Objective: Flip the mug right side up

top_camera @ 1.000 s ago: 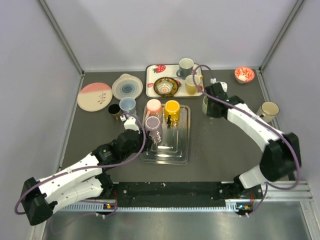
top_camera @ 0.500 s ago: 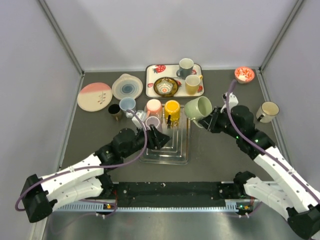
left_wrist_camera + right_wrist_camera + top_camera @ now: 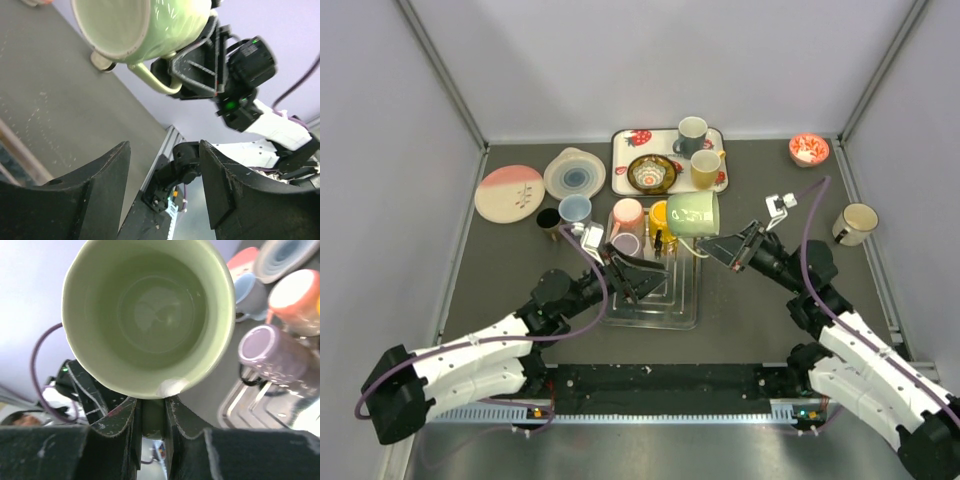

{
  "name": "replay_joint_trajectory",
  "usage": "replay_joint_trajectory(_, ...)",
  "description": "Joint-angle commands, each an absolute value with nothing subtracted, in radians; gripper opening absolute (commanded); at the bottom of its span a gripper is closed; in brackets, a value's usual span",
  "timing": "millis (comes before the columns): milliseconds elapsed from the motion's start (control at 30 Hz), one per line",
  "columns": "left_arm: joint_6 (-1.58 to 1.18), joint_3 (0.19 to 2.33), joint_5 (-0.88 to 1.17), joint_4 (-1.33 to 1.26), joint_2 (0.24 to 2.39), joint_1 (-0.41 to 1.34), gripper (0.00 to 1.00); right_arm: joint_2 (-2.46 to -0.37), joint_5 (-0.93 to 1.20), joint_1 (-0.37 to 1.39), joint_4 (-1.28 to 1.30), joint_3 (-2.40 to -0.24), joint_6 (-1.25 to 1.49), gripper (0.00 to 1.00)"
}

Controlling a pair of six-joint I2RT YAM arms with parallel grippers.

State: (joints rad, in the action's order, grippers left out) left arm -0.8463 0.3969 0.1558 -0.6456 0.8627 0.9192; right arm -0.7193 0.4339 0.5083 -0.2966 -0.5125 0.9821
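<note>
The light green mug hangs in the air on its side over the right back part of the metal tray, its mouth facing right. My right gripper is shut on its handle; the right wrist view looks straight into the empty mug, with the handle pinched between the fingers. My left gripper is open and empty over the tray, tilted up. In its own view the open gripper points at the mug above it, apart from it.
A purple mug, a pink mug and a yellow mug sit at the tray's back. Behind is a strawberry-print tray with two mugs and a bowl. Plates lie at left; a cream mug and a red bowl at right.
My right arm has carried the green mug left from beside the tray to over it, and tipped it onto its side. My left gripper has shifted right and tilted up toward it.
</note>
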Motion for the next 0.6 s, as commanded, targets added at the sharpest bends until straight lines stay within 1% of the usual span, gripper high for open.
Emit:
replay_joint_trajectory(0,-0.861,0.39,0.196,-0.851,0.87,0.922,0.63,-0.733,0.523,0.514,-0.829,-0.468,1.198,0.0)
replay_joint_trajectory(33,-0.859,0.394,0.196,-0.854,0.871,0.923,0.63,-0.744,0.528,0.514,-0.912,-0.442,1.218,0.0)
replay_joint_trajectory(267,-0.853,0.433,0.175,-0.902,0.93,0.923,0.64,-0.813,0.577,0.514,-1.214,-0.38,1.38,0.0)
replay_joint_trajectory(467,-0.827,0.486,0.21,-0.871,0.94,0.923,0.65,-0.798,0.604,0.514,-1.215,-0.35,1.381,0.0)
replay_joint_trajectory(567,-0.83,0.511,0.239,-0.87,0.946,0.922,0.66,-0.784,0.652,0.515,-1.131,-0.371,1.33,0.0)
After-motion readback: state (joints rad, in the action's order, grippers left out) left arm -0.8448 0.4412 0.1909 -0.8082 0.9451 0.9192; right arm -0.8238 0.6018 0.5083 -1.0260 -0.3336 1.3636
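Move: The green mug hangs on its side from the right hand's pinch on the handle, its middle about 7 cm ahead and 2 cm to the left of that hand, nearly level. From the empty, open left hand the mug lies some 13 cm ahead, 9 cm to the right and 3 cm higher. Below the left hand by roughly 20 cm stand the tray mugs: purple 6 cm ahead and 10 cm left, yellow 15 cm ahead and 1 cm left. Still pinching the green mug's handle, the right hand draws back about 5 cm while rising as much, and turns some 25 degrees, its fingers tipping upward and swinging counter-clockwise, which brings the mug nearer the left gripper. The left hand, fingers staying open, rises about 3 cm and edges slightly right, not yet touching the mug. ##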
